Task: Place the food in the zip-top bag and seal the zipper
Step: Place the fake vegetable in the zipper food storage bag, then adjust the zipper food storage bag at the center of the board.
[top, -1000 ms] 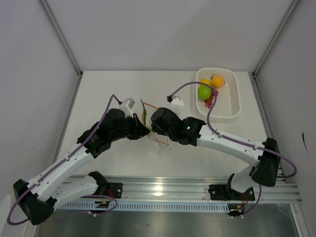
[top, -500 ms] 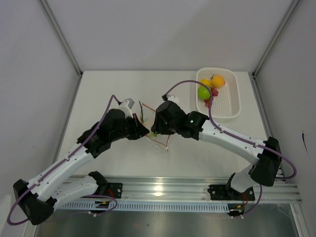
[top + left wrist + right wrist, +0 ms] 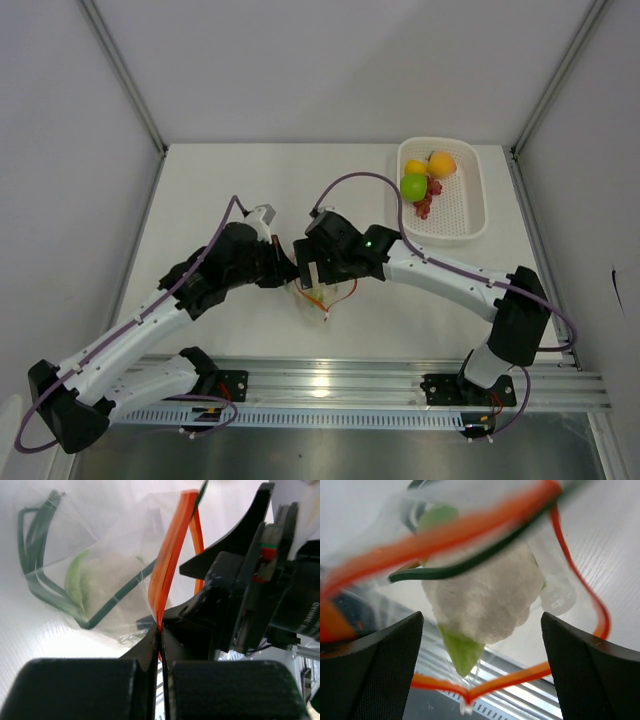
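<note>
The clear zip-top bag hangs between my two grippers with its mouth held wide. My left gripper is shut on the red-orange zipper at one corner of the mouth. My right gripper stands open at the mouth, its fingers wide on either side. Inside the bag lie a pale leafy piece and green stalks. The leafy piece touches neither finger. The rest of the food is in the basket: a green apple, an orange-yellow fruit, a yellow piece and red bits.
The white perforated basket stands at the back right of the table. Both arms meet over the table's middle, close together. White walls enclose the table on three sides, and the metal rail with the arm bases runs along the near edge.
My right gripper has opened and let go of the pale leafy piece, which now lies in the bag. The right wrist moved lower. The left gripper kept its hold.
</note>
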You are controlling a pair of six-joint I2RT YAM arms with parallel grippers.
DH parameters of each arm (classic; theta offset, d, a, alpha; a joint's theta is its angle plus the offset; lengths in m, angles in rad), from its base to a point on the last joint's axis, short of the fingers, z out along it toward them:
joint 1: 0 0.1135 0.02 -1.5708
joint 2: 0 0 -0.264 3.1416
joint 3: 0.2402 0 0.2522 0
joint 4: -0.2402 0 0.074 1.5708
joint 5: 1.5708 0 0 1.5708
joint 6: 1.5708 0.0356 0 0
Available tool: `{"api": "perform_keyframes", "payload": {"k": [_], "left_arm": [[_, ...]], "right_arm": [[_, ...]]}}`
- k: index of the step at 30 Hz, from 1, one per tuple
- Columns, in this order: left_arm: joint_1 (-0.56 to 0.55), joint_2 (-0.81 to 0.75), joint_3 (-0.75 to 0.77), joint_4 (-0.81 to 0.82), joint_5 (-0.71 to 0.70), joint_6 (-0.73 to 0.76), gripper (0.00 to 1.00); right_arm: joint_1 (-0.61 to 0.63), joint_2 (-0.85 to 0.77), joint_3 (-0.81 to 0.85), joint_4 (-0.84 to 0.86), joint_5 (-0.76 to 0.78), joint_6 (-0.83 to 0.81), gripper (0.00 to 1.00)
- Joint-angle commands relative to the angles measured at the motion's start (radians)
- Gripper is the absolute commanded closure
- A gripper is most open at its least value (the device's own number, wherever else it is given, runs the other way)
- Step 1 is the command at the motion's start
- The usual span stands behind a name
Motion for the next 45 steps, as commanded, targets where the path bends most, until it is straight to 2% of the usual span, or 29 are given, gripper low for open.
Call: {"api": "perform_keyframes", "payload": {"k": [1, 6, 11, 13, 16, 20, 27, 33, 35, 36, 37, 42, 45], "left_arm": [[-0.004, -0.001, 0.02, 0.042, -0.035, 0.018, 0.99], [-0.004, -0.009, 0.033, 0.028, -0.049, 0.026, 0.99], [-0.004, -0.004, 0.036, 0.036, -0.032, 0.024, 1.0], [-0.004, -0.003, 0.037, 0.04, -0.025, 0.023, 0.99], [-0.004, -0.001, 0.039, 0.043, -0.015, 0.023, 0.99], [-0.004, -0.001, 0.04, 0.039, -0.014, 0.024, 0.99], [-0.004, -0.005, 0.031, 0.042, -0.011, 0.024, 1.0], [-0.004, 0.006, 0.034, 0.048, 0.012, 0.021, 1.0], [-0.004, 0.006, 0.037, 0.046, 0.018, 0.021, 0.99], [-0.004, 0.006, 0.042, 0.043, 0.02, 0.023, 0.99], [-0.004, 0.006, 0.045, 0.042, 0.02, 0.024, 0.99], [-0.004, 0.019, 0.089, 0.013, 0.023, 0.044, 0.99], [-0.004, 0.032, 0.154, -0.027, 0.037, 0.061, 0.99]], "right_arm": [[0.006, -0.097, 0.132, -0.031, 0.019, -0.048, 0.01], [0.015, -0.21, 0.229, -0.082, 0.069, -0.048, 0.01], [-0.019, -0.275, 0.177, -0.13, 0.117, -0.036, 0.08], [-0.022, -0.307, 0.127, -0.131, 0.129, -0.028, 0.13], [-0.022, -0.348, -0.013, -0.044, 0.086, -0.005, 0.19], [-0.017, -0.374, -0.187, 0.015, 0.082, 0.051, 0.21], [-0.028, -0.371, -0.33, 0.116, 0.117, 0.052, 0.27], [-0.094, -0.327, -0.38, 0.28, 0.002, 0.016, 0.42], [-0.118, -0.289, -0.371, 0.305, -0.018, -0.004, 0.68], [-0.123, -0.279, -0.364, 0.311, -0.019, -0.014, 0.94], [-0.128, -0.262, -0.346, 0.311, -0.015, -0.031, 1.0], [-0.137, -0.248, -0.222, 0.276, -0.001, -0.103, 1.0], [-0.134, -0.258, -0.07, 0.164, 0.048, -0.149, 1.0]]}}
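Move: The bag's orange right rim lies about 6 cm to the right of the open right gripper, 1 cm ahead and roughly 1 cm lower. The cauliflower is already down in the bag, some 6 cm below that gripper and 2 cm ahead; the bag's left rim, still pinched by the left gripper, is about 3 cm left, 3 cm ahead and 3 cm up. From the left gripper, the right rim lies about 8 cm right, 2 cm back and 4 cm down. Lift the empty right gripper quickly out of the bag's mouth, about 17 cm up, while easing it right; bring it down again some 8 cm to the right, just outside the right rim. Then slide it forward and slightly left over the rim, shut the fingers on the orange strip and start raising it. Keep the left gripper nearly still, pinching the left rim. ##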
